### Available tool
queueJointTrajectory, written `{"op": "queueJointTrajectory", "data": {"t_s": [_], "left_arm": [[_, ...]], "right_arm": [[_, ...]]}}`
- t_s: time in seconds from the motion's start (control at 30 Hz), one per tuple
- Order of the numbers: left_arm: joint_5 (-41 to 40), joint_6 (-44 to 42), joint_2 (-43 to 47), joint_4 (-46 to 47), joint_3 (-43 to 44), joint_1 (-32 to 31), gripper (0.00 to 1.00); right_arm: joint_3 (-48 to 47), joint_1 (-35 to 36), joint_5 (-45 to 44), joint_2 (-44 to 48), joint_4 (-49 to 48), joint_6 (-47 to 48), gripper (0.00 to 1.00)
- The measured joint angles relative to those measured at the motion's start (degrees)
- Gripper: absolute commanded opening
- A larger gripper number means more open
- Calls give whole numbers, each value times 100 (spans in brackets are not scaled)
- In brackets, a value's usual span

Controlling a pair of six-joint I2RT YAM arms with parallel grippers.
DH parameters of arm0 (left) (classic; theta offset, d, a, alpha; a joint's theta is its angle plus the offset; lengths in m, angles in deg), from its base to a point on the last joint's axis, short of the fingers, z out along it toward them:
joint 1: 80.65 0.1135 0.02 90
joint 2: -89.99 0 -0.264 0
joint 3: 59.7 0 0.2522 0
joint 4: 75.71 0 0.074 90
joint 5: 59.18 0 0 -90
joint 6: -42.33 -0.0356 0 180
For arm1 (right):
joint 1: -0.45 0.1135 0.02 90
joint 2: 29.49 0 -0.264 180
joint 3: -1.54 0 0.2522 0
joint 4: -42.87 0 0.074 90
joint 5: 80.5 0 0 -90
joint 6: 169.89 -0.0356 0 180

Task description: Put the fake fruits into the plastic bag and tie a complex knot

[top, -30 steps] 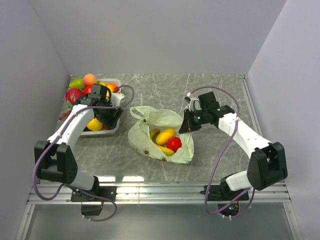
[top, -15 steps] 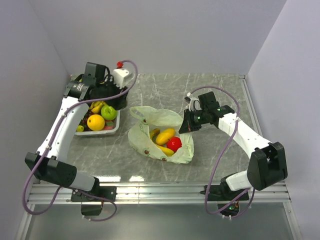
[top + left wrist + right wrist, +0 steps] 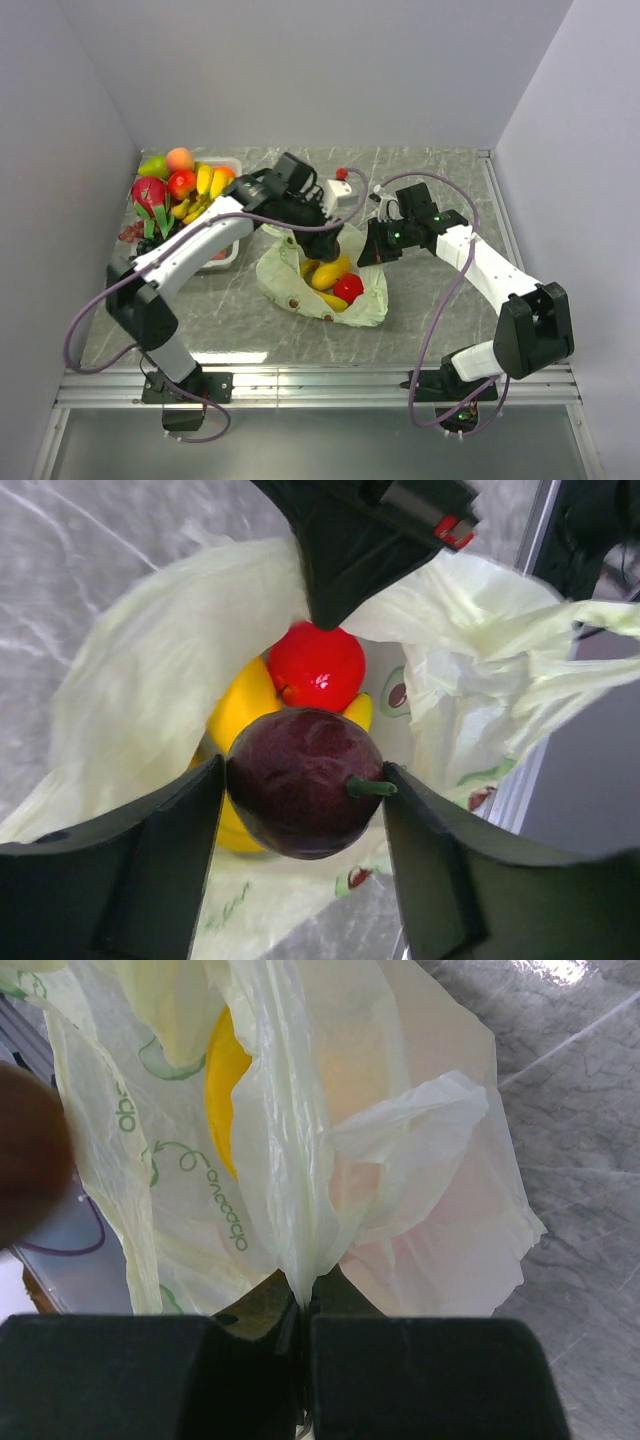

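The pale-green plastic bag (image 3: 300,285) lies open mid-table, with a yellow fruit (image 3: 333,270) and a red apple (image 3: 348,288) inside. My left gripper (image 3: 325,232) hovers over the bag's mouth. In the left wrist view it (image 3: 303,810) is opening around a dark purple fruit (image 3: 300,780) with a green stem, above the red apple (image 3: 318,667) and the yellow fruit (image 3: 240,705). My right gripper (image 3: 372,250) is shut on the bag's right rim. In the right wrist view it (image 3: 303,1305) pinches a fold of the bag (image 3: 400,1180). No knot shows.
The clear tray (image 3: 224,258) at the back left holds several more fruits: a pink dragonfruit (image 3: 150,195), a peach (image 3: 180,158), bananas (image 3: 205,180). Grey walls stand close on the left, back and right.
My left arm has swung from the tray at the back left to over the bag's mouth, carrying the dark purple fruit. The right gripper and the bag have stayed put.
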Motion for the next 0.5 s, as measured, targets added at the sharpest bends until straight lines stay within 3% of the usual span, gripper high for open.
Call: {"op": "queueJointTrajectory", "data": {"t_s": [0.03,0.13,0.33,0.5], "left_arm": [[-24,-11,-140,15,-13,-70,84],[-120,-13,-337,61,-111,-94,99],[-120,50,74,70,-151,354,99],[170,302,994,50,-199,2068,99]], "right_arm": [[-4,0,0,-2,7,0,0],[-37,0,-20,-2,4,2,0],[-42,0,-24,-2,11,4,0],[-42,0,-48,-2,28,4,0]]}}
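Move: The dark purple fruit is still in the left fingers, bound for the fruit heap in the open bag, whose middle lies roughly 6 cm back and about 14 cm below the left hand, with no sideways offset. In that heap the red fruit sits about 8 cm back and 5 cm right of the hand, equally low. The fruit box's middle is some 33 cm left, 10 cm ahead and 15 cm below. From the right hand the heap lies about 10 cm left, 5 cm back and 7 cm below. The purple fruit is lowered some 3 cm towards the heap in the bag's mouth and let go as the left fingers spread to full width. The emptied hand then lifts and sweeps left and forward, about 12 cm leftward, towards the fruit box, turning some 20 degrees counter-clockwise. The right fingers stay shut on the bag's rim, holding still. ##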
